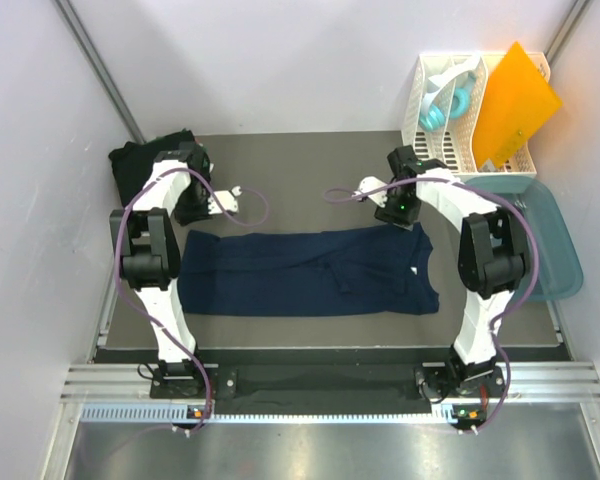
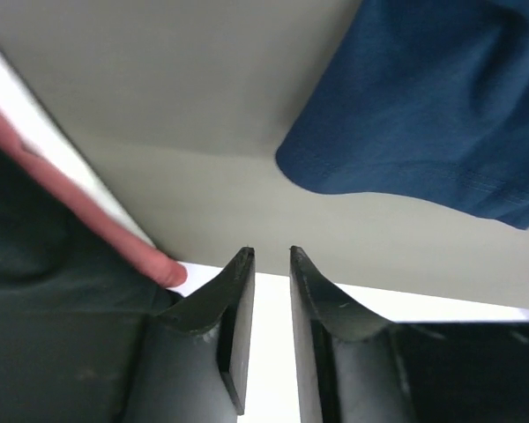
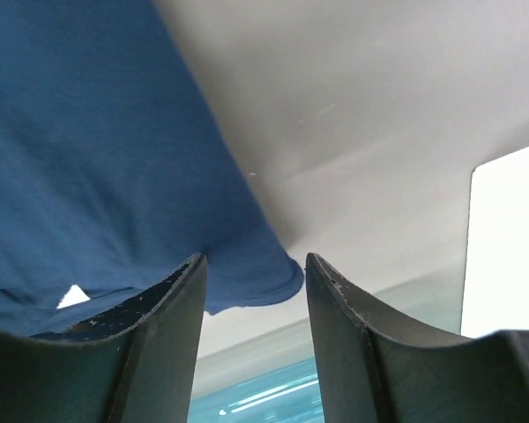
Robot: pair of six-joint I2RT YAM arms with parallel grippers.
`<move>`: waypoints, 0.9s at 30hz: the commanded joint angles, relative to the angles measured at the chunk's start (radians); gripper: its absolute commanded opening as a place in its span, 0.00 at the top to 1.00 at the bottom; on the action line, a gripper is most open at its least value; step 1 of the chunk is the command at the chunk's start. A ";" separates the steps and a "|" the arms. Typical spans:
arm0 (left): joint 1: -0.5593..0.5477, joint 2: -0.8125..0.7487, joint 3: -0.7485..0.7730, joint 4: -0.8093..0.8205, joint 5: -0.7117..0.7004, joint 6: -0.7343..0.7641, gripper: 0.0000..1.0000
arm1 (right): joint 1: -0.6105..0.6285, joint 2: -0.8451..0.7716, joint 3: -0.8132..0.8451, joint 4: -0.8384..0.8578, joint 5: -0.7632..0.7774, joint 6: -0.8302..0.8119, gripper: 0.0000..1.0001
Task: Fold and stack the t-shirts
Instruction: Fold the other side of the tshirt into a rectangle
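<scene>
A navy blue t-shirt (image 1: 310, 272) lies folded lengthwise across the middle of the table. Its white neck label (image 3: 70, 295) shows in the right wrist view. A heap of dark t-shirts (image 1: 145, 160) sits at the back left corner. My left gripper (image 1: 195, 210) hovers between that heap and the navy shirt's left end (image 2: 441, 97). Its jaws (image 2: 271, 253) stand slightly apart with nothing between them. My right gripper (image 1: 405, 215) is just above the navy shirt's back right corner (image 3: 97, 150), open (image 3: 256, 260) and holding nothing.
A teal plastic tub (image 1: 555, 240) lies at the right edge of the table, also seen as the teal tub (image 3: 264, 397) below the right fingers. A white slotted rack (image 1: 460, 110) with an orange sheet (image 1: 515, 100) stands at the back right. Purple cables (image 1: 260, 205) loop off both wrists.
</scene>
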 commanded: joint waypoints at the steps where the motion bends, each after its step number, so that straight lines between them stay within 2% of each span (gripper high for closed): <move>1: -0.005 -0.003 0.036 -0.070 0.036 0.028 0.71 | -0.031 0.034 0.063 -0.004 -0.011 -0.016 0.51; 14: -0.007 0.106 0.126 -0.224 0.120 0.039 0.72 | -0.042 0.097 0.089 -0.007 0.022 -0.069 0.50; 16: -0.035 0.132 0.142 -0.250 0.119 0.036 0.72 | -0.043 0.107 0.095 -0.009 0.024 -0.069 0.50; 27: -0.044 0.186 0.180 -0.299 0.146 0.030 0.72 | -0.043 0.153 0.127 -0.020 0.024 -0.073 0.50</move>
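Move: The shirt's far left corner lies about 2 cm to the right of my left hand, 2 cm back and some 6 below. The dark stack is about 9 cm to this hand's left and 11 farther out. For my right hand, the shirt's far right corner is about 4 cm to the right, 1 cm back and 5 below; the white rack stands some 21 cm right and 24 ahead, the teal tub about 33 right and 5 back. I lower both open hands onto the shirt's two far corners. My left hand eases back about 1 cm, then swings right and sinks, nearly 4 cm across and 3 down, its fingertips tipping some 10 degrees back towards me. My right hand sinks about 3 cm, shifting 1.5 cm right and forward, its fingers wide around the folded corner and not closing. ##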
